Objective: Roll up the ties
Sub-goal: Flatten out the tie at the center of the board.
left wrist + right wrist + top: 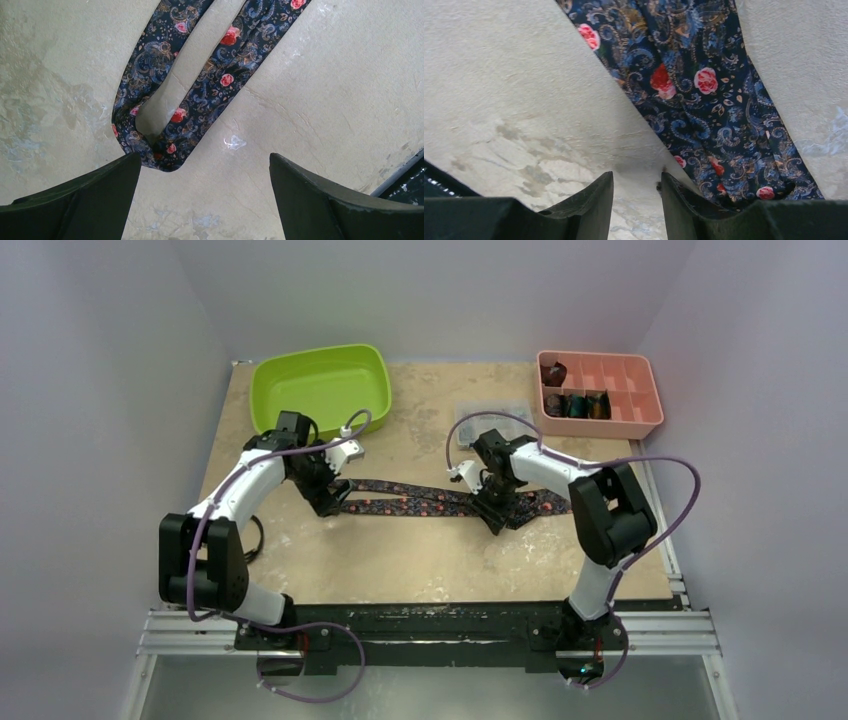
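A dark tie [430, 502] with red-pink flowers lies folded double across the middle of the table. Its fold [150, 145] points left and sits just ahead of my left gripper [204, 156], which is wide open over bare table, its left finger [100, 195] next to the fold. The tie's broad part [704, 110] lies to the right of my right gripper [637, 175]. Those jaws stand a narrow gap apart with only table between them, and the right finger [684, 205] is at the cloth's edge. Several rolled ties [575, 405] sit in the pink divided box [640, 410].
A green tub [320, 385] stands at the back left. A clear plastic box [490, 412] lies behind the right arm. The black mounting rail [430, 625] runs along the near edge of the table.
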You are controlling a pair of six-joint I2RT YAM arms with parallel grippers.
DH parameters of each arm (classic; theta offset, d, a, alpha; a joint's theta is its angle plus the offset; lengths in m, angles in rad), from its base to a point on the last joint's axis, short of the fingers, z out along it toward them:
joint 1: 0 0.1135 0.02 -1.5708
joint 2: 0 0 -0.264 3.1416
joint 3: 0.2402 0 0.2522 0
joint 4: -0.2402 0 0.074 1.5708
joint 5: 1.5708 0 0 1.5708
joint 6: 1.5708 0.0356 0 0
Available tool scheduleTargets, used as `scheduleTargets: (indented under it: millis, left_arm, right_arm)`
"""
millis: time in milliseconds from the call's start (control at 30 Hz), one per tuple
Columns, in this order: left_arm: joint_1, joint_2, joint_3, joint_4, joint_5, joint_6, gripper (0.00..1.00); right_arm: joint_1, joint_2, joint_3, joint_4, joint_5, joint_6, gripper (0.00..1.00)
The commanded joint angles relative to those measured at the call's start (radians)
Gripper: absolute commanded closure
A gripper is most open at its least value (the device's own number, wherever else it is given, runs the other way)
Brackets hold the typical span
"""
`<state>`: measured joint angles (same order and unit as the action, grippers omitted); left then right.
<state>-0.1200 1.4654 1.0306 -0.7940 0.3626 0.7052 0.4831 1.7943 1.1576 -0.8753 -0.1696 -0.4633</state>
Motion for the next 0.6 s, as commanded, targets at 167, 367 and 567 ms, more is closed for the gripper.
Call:
scheduleTargets:
  millis: [167, 367, 567]
  left_arm:
    - [0.007, 0.051, 0.038, 0.004, -0.039, 0.005, 0.0]
    - [0.013, 0.066, 0.056, 0.0, -0.046, 0.02, 0.0]
    - [0.024, 0.071, 0.053, 0.01, -0.046, 0.038, 0.0]
  right_arm:
    - [-0.031, -0.051, -0.019, 0.016, 0.16, -0.007, 0.64]
    - [-0.213, -0.092, 0.027, -0.046, 0.317, -0.131, 0.65]
    - [-0.451, -0.034, 0.148, -0.026, 0.414, -0.277, 0.64]
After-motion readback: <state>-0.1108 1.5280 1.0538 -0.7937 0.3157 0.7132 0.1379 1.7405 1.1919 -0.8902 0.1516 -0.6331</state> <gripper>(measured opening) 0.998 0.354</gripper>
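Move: Along the board, the tie's right-hand stretch lies about 10 cm to the right hand's right and 5 cm ahead, some 2 cm below. A creased corner of it juts back level with the hand, about 4 cm to its right. The clear organizer box is some 25 cm ahead and 1 cm right; the pink box is about 33 cm ahead and 27 cm right. From the left hand, that stretch lies some 48 cm right, 1 cm ahead and 7 cm down. Sweeping right along the tie towards its right end, the right hand first sinks barely 1 cm close to the board, then speeds up, travelling about 15 cm right and 6 cm forward and rising 3 cm above its start. Its half-open fingers brush the creased cloth outwards without closing on it, while the wrist tips the fingertips outward to the right by some 17 degrees and twists slightly clockwise. ##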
